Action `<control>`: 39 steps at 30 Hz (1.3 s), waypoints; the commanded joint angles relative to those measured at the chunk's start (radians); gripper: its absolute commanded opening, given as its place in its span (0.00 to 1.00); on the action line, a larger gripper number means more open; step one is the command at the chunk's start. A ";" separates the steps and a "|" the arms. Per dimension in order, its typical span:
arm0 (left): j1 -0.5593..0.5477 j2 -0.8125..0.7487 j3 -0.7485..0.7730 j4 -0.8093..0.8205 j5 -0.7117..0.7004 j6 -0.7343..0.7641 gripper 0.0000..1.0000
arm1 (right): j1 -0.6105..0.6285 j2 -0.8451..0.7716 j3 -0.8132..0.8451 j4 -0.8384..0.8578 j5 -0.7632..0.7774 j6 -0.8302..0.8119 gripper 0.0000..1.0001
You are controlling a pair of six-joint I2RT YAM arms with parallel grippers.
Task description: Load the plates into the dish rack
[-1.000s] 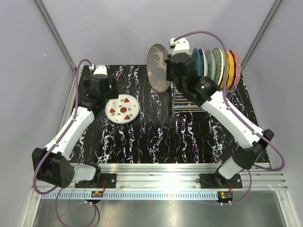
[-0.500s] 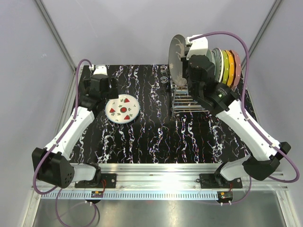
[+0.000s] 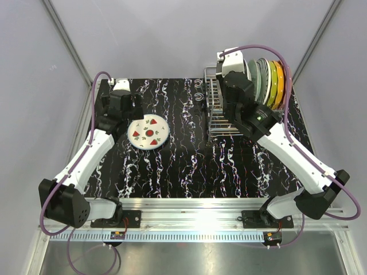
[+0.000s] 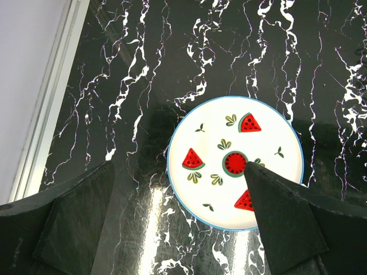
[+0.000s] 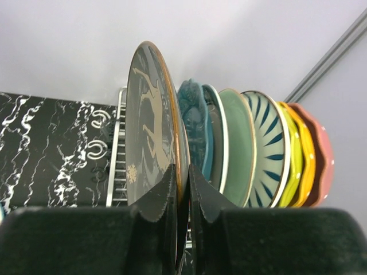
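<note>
My right gripper (image 5: 182, 167) is shut on the lower rim of a dark grey-brown plate (image 5: 150, 129) with a pale tree-like motif. It holds that plate upright over the dish rack (image 3: 221, 121), close beside a teal plate (image 5: 195, 123). Beyond it stand green (image 5: 241, 143), blue-striped (image 5: 266, 149), yellow-green (image 5: 292, 163) and pink (image 5: 321, 154) plates in the dish rack's slots. A white plate with watermelon slices (image 3: 148, 133) lies flat on the table at the left. My left gripper (image 4: 178, 166) hangs open well above the table, off that plate's (image 4: 209, 146) far-left rim.
The dish rack's left slots (image 5: 117, 166) are bare wire. The black marbled tabletop (image 3: 189, 160) runs between the two arms. Grey walls enclose the back and sides, and a metal rail (image 4: 49, 120) runs along the table's left edge.
My right arm has carried the dark plate rightward from left of the rack to over it, edge-on beside the racked plates. The left arm has not moved.
</note>
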 commanded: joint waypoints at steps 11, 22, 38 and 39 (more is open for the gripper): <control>0.005 -0.020 -0.007 0.052 0.005 0.001 0.99 | -0.029 -0.038 -0.016 0.245 0.051 -0.070 0.00; 0.005 -0.017 -0.007 0.052 0.010 0.002 0.99 | -0.074 -0.010 -0.044 0.243 -0.015 -0.033 0.00; 0.005 -0.008 -0.002 0.047 0.025 0.002 0.99 | -0.107 0.085 -0.024 0.254 -0.061 -0.004 0.00; 0.005 -0.008 -0.002 0.047 0.027 0.002 0.99 | -0.115 0.091 -0.024 0.254 -0.061 0.000 0.00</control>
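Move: The right hand grips the grey reindeer plate upright by its near rim. The empty dish rack slot it heads for lies about 14 cm ahead, 2 cm to the right and 14 cm below. The teal scalloped plate bounds it, some 16 cm ahead and 5 cm right of the hand, and a white-rimmed plate stands about 8 cm right, equally far ahead; both are 14 cm lower. From the idle left hand, the slot is roughly 13 cm ahead, 38 cm right and 5 cm higher. The right hand keeps its pinch, carrying the reindeer plate about 5 cm forward and 5 down towards the slot. ##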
